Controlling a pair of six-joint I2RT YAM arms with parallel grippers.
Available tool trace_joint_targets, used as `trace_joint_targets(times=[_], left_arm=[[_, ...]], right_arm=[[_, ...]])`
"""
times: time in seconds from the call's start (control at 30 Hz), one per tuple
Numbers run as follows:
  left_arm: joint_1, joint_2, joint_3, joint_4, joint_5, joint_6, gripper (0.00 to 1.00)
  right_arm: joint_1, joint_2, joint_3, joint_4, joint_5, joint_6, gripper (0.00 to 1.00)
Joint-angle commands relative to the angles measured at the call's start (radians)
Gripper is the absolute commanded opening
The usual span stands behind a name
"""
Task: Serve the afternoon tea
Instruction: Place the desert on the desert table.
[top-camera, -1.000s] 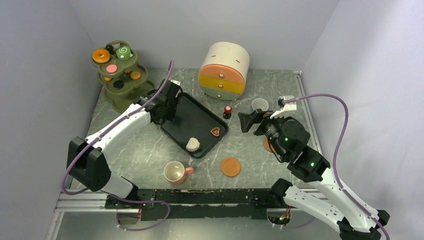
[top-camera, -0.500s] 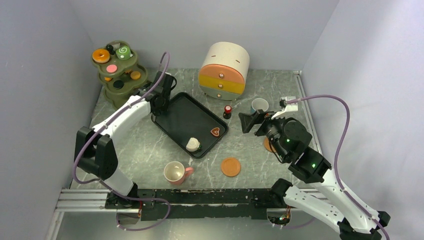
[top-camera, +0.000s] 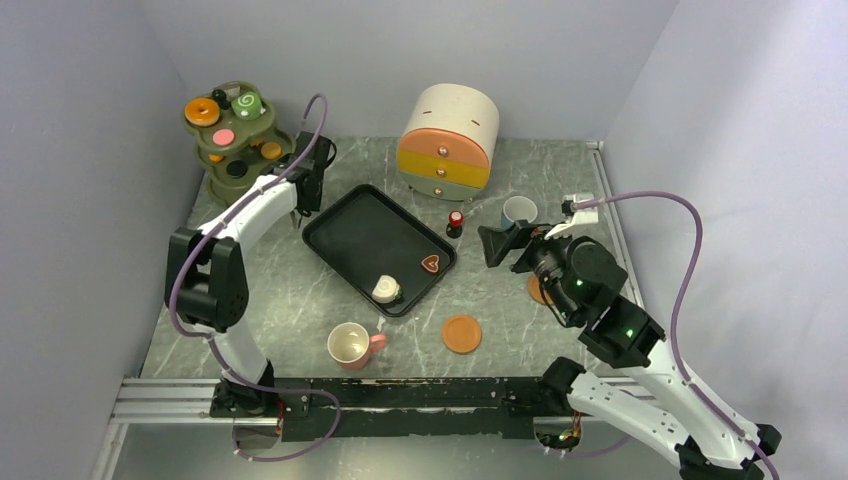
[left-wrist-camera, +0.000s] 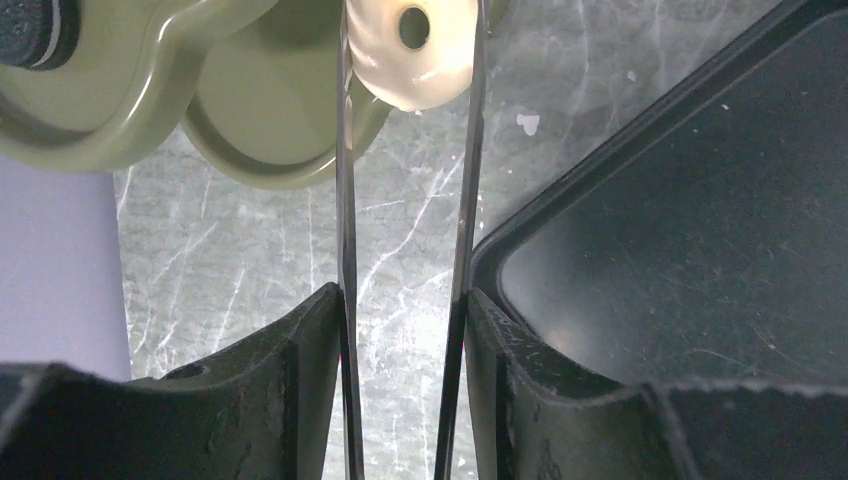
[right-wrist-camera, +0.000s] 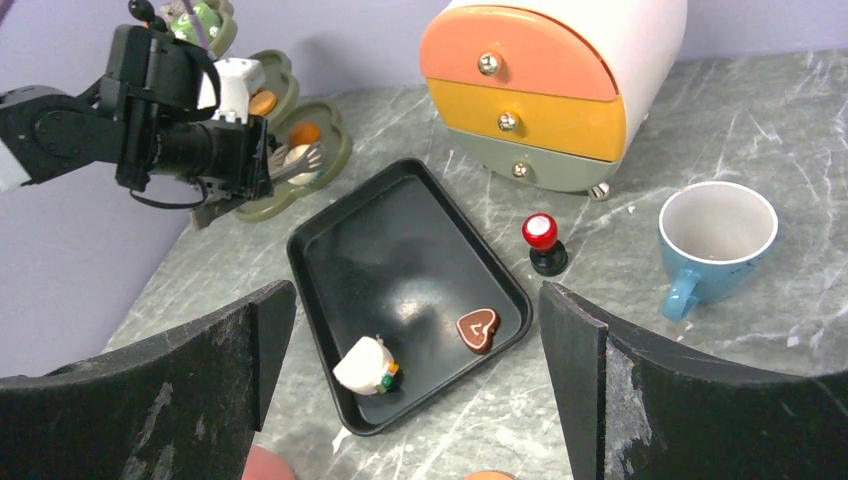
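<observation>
My left gripper (left-wrist-camera: 400, 300) is shut on a pair of thin metal tongs (left-wrist-camera: 345, 200). A white doughnut (left-wrist-camera: 420, 50) sits between the tong tips, at the rim of the olive-green stand's (top-camera: 235, 150) lowest tier. The stand holds an orange doughnut (top-camera: 201, 110), a green swirl roll (top-camera: 246, 104) and other small pastries. On the black tray (top-camera: 360, 230) lie a white cake piece (top-camera: 386, 290) and a heart cookie (top-camera: 431, 264). The pink cup (top-camera: 350, 345), an orange saucer (top-camera: 462, 333) and the blue cup (top-camera: 519, 211) stand on the table. My right gripper (top-camera: 505, 243) hangs open above the table, holding nothing.
A rounded chest of drawers (top-camera: 450, 140) stands at the back centre. A small red-topped knob (top-camera: 455, 222) sits between the tray and the blue cup. A second saucer (top-camera: 537, 292) is partly hidden under my right arm. Walls close in on three sides.
My left arm has swung left from over the tray's far corner to the foot of the stand, carrying the tongs. The right arm has stayed almost still.
</observation>
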Motion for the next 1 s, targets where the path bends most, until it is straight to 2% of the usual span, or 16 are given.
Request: trace_joint_targets(times=[0.0,0.77,0.97], left_arm=[[0.025,0.044,0.059,0.049,-0.044,0.033,0.49],[0.064,0.180,0.155,0.100,-0.072,0.101,0.48],[0.066,0.191,0.151,0.105,-0.047,0.108,0.54]], right_arm=[[-0.005,-0.015,0.006,0.012,-0.001,0.002,0.95],[-0.005,-0.013,-0.008,0.013,0.018,-0.007,0.95],[-0.005,-0.007,-0.005,0.020,0.015,-0.005,0.95]])
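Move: The white donut is already between my left fingers. Its place, the right-hand lobe of the green stand's bottom tier, lies about 6 cm ahead, 3 cm left and 6 cm below. An orange cake sits about 5 cm beyond that spot and 2 cm left of it; the middle tier's black cookie is 12 cm to my left, 2 cm ahead, roughly level. From my right hand the lobe is some 26 cm ahead, 42 cm left, 26 cm down. Keeping the donut pinched, I ease my left hand about 4.5 cm forward, bearing 2.5 cm left and sinking as much, so the donut goes in over the bottom-tier lobe and one fingertip goes under the middle tier's rim. The wrist rolls only some 5 degrees, left side up; I don't let go yet. ##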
